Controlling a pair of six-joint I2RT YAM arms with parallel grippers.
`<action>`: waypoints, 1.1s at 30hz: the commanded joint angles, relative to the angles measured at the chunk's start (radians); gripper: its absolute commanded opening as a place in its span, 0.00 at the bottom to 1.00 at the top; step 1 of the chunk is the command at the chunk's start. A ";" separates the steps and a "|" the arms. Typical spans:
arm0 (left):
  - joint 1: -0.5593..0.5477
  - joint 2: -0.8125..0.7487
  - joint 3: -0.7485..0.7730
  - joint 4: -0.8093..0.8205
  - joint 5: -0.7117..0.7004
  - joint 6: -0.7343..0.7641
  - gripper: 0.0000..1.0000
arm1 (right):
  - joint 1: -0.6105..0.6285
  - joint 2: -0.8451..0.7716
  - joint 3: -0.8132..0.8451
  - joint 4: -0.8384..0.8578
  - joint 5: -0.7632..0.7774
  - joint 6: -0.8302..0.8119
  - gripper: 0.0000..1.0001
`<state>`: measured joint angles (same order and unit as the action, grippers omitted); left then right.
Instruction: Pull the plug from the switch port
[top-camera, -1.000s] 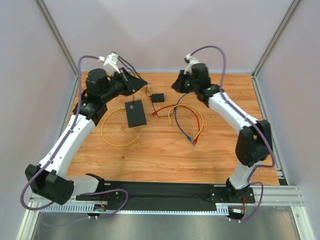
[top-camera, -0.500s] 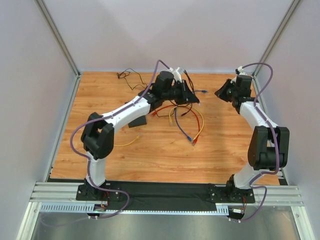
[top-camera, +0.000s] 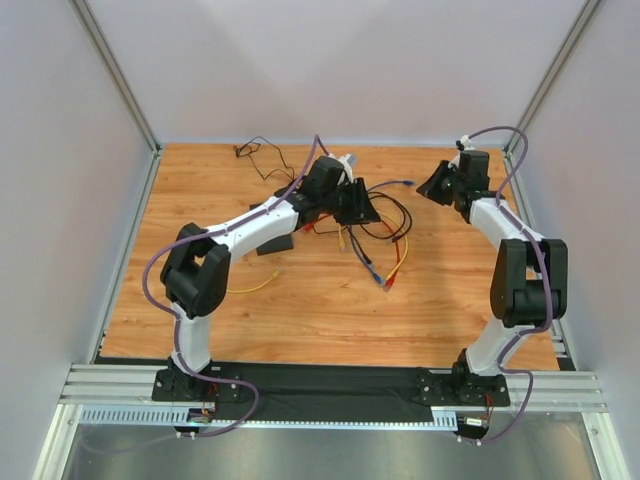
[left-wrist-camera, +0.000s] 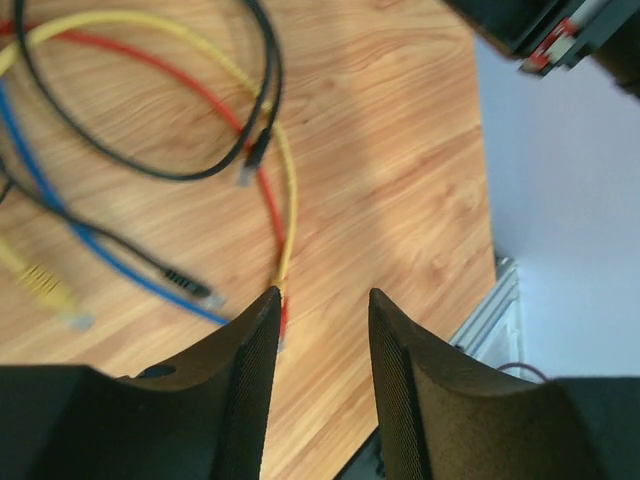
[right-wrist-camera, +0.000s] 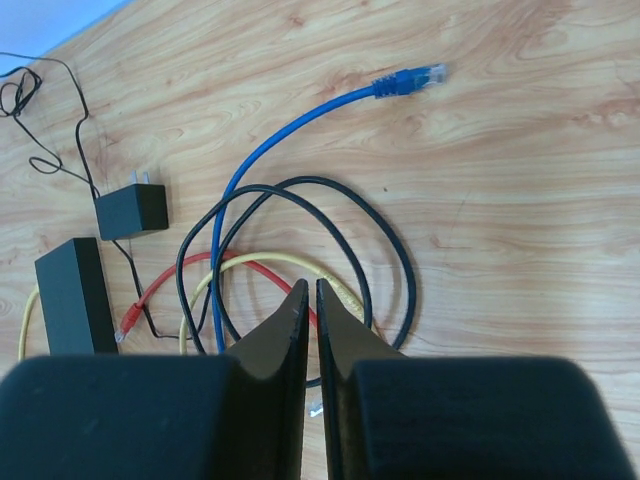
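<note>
The switch (right-wrist-camera: 75, 295) is a flat black box at the left of the right wrist view; in the top view the switch (top-camera: 273, 245) is half hidden under my left arm. Whether a plug sits in its port cannot be made out. My left gripper (top-camera: 360, 208) hangs over the cable tangle at mid-table. In its own view the left gripper (left-wrist-camera: 322, 300) is open, with only wood between the fingers. My right gripper (top-camera: 433, 187) is at the back right. Seen from its wrist, the right gripper (right-wrist-camera: 310, 287) is shut on nothing, above the cables.
A black cable loop (right-wrist-camera: 395, 250), a red cable (right-wrist-camera: 260, 272), a yellow cable (right-wrist-camera: 300, 262) and a blue cable with a free plug (right-wrist-camera: 410, 78) lie tangled at centre. A small black adapter (right-wrist-camera: 130, 210) on a thin wire lies beside the switch. Another yellow cable (top-camera: 250, 285) lies left.
Over the second my left arm swung from the far left to the centre and my right arm from the centre to the back right. The black cable loop has spread rightward.
</note>
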<state>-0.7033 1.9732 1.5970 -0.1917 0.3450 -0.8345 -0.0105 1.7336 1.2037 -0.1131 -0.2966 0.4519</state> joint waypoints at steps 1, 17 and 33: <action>0.034 -0.158 -0.083 -0.064 -0.072 0.098 0.48 | 0.056 0.017 0.066 -0.008 0.007 -0.024 0.08; 0.571 -0.775 -0.796 0.179 -0.106 -0.083 0.53 | 0.553 0.289 0.408 -0.134 0.076 -0.180 0.09; 0.774 -0.498 -1.033 0.751 -0.044 -0.373 0.51 | 0.707 0.646 0.809 -0.306 -0.124 -0.245 0.09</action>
<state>0.0605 1.4189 0.5919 0.3553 0.3115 -1.1179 0.7055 2.3573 1.9556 -0.3992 -0.3580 0.2043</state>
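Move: At the far left end of the left hand's way lies the yellow plug, in the left side of the switch: some 34 cm to its left, 8 cm ahead and 16 cm lower. From the right hand the switch's middle is about 40 cm left, 4 cm back and 11 cm below; the black adapter stands 29 cm left and 2 cm ahead, the dropped black cable coil 7 cm left and 2 cm back. Swinging left together, both hands leave the unplugged cables for the switch. The left hand, still open, goes about 36 cm, arching up then sinking towards the yellow plug, its wrist turning some 50 degrees counter-clockwise. The right, fingertips still shut, travels equally far, drawing slightly back and down, and turns likewise to come over the switch. ##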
